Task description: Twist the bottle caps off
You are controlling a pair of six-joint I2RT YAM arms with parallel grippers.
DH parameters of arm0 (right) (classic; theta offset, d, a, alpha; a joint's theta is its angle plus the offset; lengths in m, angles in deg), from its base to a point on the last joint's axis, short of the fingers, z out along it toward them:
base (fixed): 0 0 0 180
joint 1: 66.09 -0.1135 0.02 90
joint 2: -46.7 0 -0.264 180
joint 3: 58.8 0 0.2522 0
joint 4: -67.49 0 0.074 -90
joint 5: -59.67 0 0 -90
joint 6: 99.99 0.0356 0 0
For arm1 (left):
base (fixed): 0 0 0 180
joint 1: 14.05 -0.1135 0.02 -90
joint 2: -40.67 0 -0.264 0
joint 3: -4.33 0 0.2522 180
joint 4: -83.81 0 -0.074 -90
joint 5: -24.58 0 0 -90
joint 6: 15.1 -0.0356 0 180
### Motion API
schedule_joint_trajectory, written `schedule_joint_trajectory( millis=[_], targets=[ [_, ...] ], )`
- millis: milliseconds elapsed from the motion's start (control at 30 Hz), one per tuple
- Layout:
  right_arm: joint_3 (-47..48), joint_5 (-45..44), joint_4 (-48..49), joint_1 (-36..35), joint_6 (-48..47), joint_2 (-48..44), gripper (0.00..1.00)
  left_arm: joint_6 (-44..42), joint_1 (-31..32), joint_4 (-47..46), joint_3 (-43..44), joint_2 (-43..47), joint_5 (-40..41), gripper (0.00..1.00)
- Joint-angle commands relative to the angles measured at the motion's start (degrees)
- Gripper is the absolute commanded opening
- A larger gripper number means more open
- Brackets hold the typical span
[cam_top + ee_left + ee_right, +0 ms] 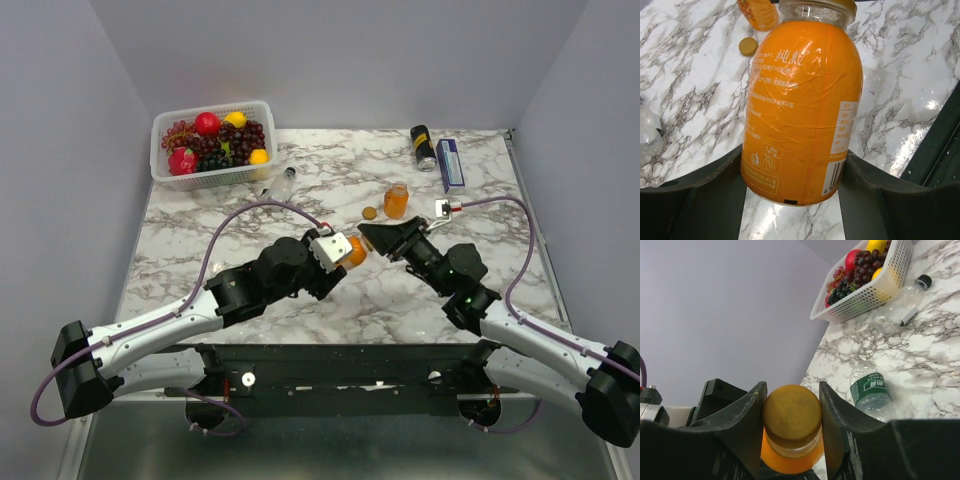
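An orange juice bottle point(800, 110) hangs tilted above the marble, and my left gripper point(794, 152) is shut on its lower body. Its orange bottle cap point(792, 412) sits between the fingers of my right gripper point(792, 390), which press on it from both sides. In the top view the two grippers meet at mid-table around this bottle point(353, 250). A second orange bottle point(397, 200) stands open behind them, with a loose orange cap point(370, 212) beside it. A clear bottle point(871, 390) with a green label lies on the table. Another clear bottle point(280, 185) with a dark cap point(924, 281) lies by the basket.
A white basket point(213, 143) of fruit stands at the back left. A black can point(422, 147) and a blue box point(450, 163) lie at the back right. Purple cables loop over the table from both arms.
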Motion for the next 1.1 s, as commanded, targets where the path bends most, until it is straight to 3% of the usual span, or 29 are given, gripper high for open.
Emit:
schedule_joint_trajectory(
  millis=[0, 167, 333, 500, 633, 1067],
  targets=[
    [3.6, 4.3, 2.8, 0.0, -5.5, -1.3, 0.43, -0.7, 0.3, 0.0, 0.3, -0.1, -7.6, 0.33],
    [7.6, 2.5, -6.3, 3.8, -11.2, -3.5, 0.43, 0.1, -0.3, -0.4, 0.5, 0.1, -9.2, 0.33],
    [9.6, -1.4, -16.1, 5.8, -17.8, -8.9, 0.43, 0.6, -0.8, -1.0, -0.4, 2.8, 0.0, 0.33],
    [6.4, -5.8, -24.9, 5.8, -22.5, -11.3, 0.42, 3.3, -7.1, -2.6, -1.2, 7.1, 4.0, 0.33],
    [0.9, -6.5, -24.0, 5.5, -22.1, -7.4, 0.41, 5.9, -11.1, -4.0, -1.8, 9.0, 2.5, 0.33],
    [-2.7, -17.4, -9.0, 1.0, -23.8, 18.5, 0.40, 5.1, -11.4, -3.3, -1.2, 6.4, 0.4, 0.33]
  ],
)
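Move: Between the right fingers sits the held bottle's cap, about 5 cm ahead of the left hand, 5 cm to its right and 7 cm above. From the right hand, bare table lies roughly 27 cm below, 4 cm ahead and 5 cm right. From the right hand too, the loose cap is 23 cm ahead, 4 cm right, the opened bottle 23 cm ahead, 10 cm right, and the green-labelled bottle 7 cm ahead, 14 cm left, all near table height. Pulling the pinched cap off the bottle mouth, the right hand rises about 6 cm while swinging right, then sinks fast towards the table, ending 18 cm below its start, its fingers tipping from just above level to clearly downward. The left hand keeps the orange bottle, dips back slightly, then carries it left, forward and up, away from the right hand. ##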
